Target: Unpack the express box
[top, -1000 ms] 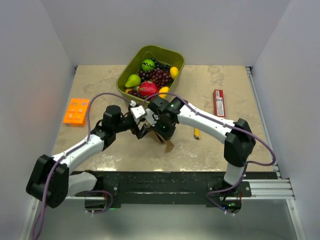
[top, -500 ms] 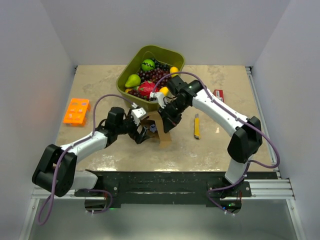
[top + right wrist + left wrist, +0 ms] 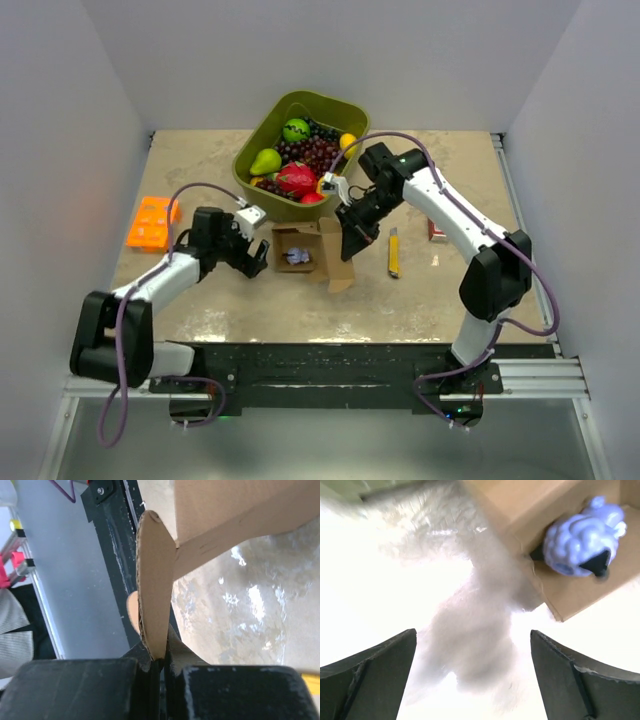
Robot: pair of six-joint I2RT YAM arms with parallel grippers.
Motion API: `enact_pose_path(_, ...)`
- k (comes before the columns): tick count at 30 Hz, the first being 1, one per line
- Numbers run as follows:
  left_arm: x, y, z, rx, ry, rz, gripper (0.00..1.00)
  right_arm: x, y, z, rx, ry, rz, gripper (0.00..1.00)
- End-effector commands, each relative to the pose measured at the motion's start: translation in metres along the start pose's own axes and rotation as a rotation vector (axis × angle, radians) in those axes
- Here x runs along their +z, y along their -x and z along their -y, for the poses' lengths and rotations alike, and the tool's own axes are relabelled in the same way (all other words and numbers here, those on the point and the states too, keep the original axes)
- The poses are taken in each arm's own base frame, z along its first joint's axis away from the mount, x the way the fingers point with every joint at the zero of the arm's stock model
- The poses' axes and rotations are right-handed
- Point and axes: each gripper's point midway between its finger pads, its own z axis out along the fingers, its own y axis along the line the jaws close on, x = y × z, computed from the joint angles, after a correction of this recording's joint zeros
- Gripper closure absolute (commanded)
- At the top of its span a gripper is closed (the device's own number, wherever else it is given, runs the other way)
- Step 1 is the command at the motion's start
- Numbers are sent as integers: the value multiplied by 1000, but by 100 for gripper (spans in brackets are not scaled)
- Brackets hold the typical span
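The express box is a small brown cardboard box standing open mid-table, with a little blue-purple toy inside. My right gripper is at the box's right side, shut on one of its flaps, whose edge is pinched between the jaws. My left gripper hovers just left of the box, open and holding nothing. In the left wrist view its fingers stand wide apart over bare table, with the box and the toy ahead at the upper right.
A green tub of fruit stands just behind the box. An orange tray lies at the far left. A yellow knife lies right of the box, and a red packet shows partly behind the right arm.
The right gripper has swung back and to the right, pulling the flap and laying the box open. The left gripper has drawn back left, away from the box, jaws wide.
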Motion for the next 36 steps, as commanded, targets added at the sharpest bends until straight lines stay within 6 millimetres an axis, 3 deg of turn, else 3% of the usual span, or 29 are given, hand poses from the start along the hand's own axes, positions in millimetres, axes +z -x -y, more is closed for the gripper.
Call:
enact_pose_path(1, -56, 54, 48, 306, -236, 234, 0, -9, -1, -16, 24, 103, 25, 100)
enact_pose_path(3, -88, 75, 75, 423, -334, 342, 0, -8, 1, -17, 45, 141, 37, 100)
enact_pose_path(5, -108, 94, 88, 496, -360, 425, 0, -4, -1, -14, 66, 163, 39, 100)
enact_pose_path(8, -118, 110, 98, 524, -366, 474, 0, 5, -8, -8, 137, 208, 31, 100)
enact_pose_path(13, -87, 103, 111, 661, -454, 349, 13, 6, -6, 6, 235, 270, 54, 100)
enact_pose_path(18, -63, 93, 125, 819, -530, 296, 16, 4, -6, 20, 274, 274, 66, 100)
enact_pose_path(22, -48, 80, 131, 819, -570, 231, 18, 4, -6, 21, 274, 276, 69, 100)
enact_pose_path(29, -19, 91, 119, 787, -477, 195, 20, 3, -6, 21, 263, 278, 70, 100)
enact_pose_path(34, -2, 82, 110, 788, -482, 116, 24, 1, -2, 21, 255, 268, 72, 100)
enact_pose_path(36, 7, 75, 105, 776, -468, 77, 29, 1, -2, 22, 253, 263, 71, 100)
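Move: The purple toy in the open box is about 10 cm to the left hand's right, roughly level fore and aft and some 2 cm above the fingertips. The box's lid flap stands about 16 cm to that hand's right, 3 cm back and 8 cm higher; the fruit basket's middle is some 20 cm ahead and 9 cm right, 3 cm up. From the right hand, already pinching the flap, the toy is about 11 cm left, 6 cm ahead and 11 cm below. Towards the purple toy, the left hand first rises about 16 cm, drawing back and right, then sinks some 11 cm while going on right to the open box, swinging its wrist about 50 degrees clockwise. Its fingers narrow by a quarter but stay open, short of the toy. The right hand keeps its pinch on the lid flap, easing down about 2 cm and tilting some 20 degrees. ##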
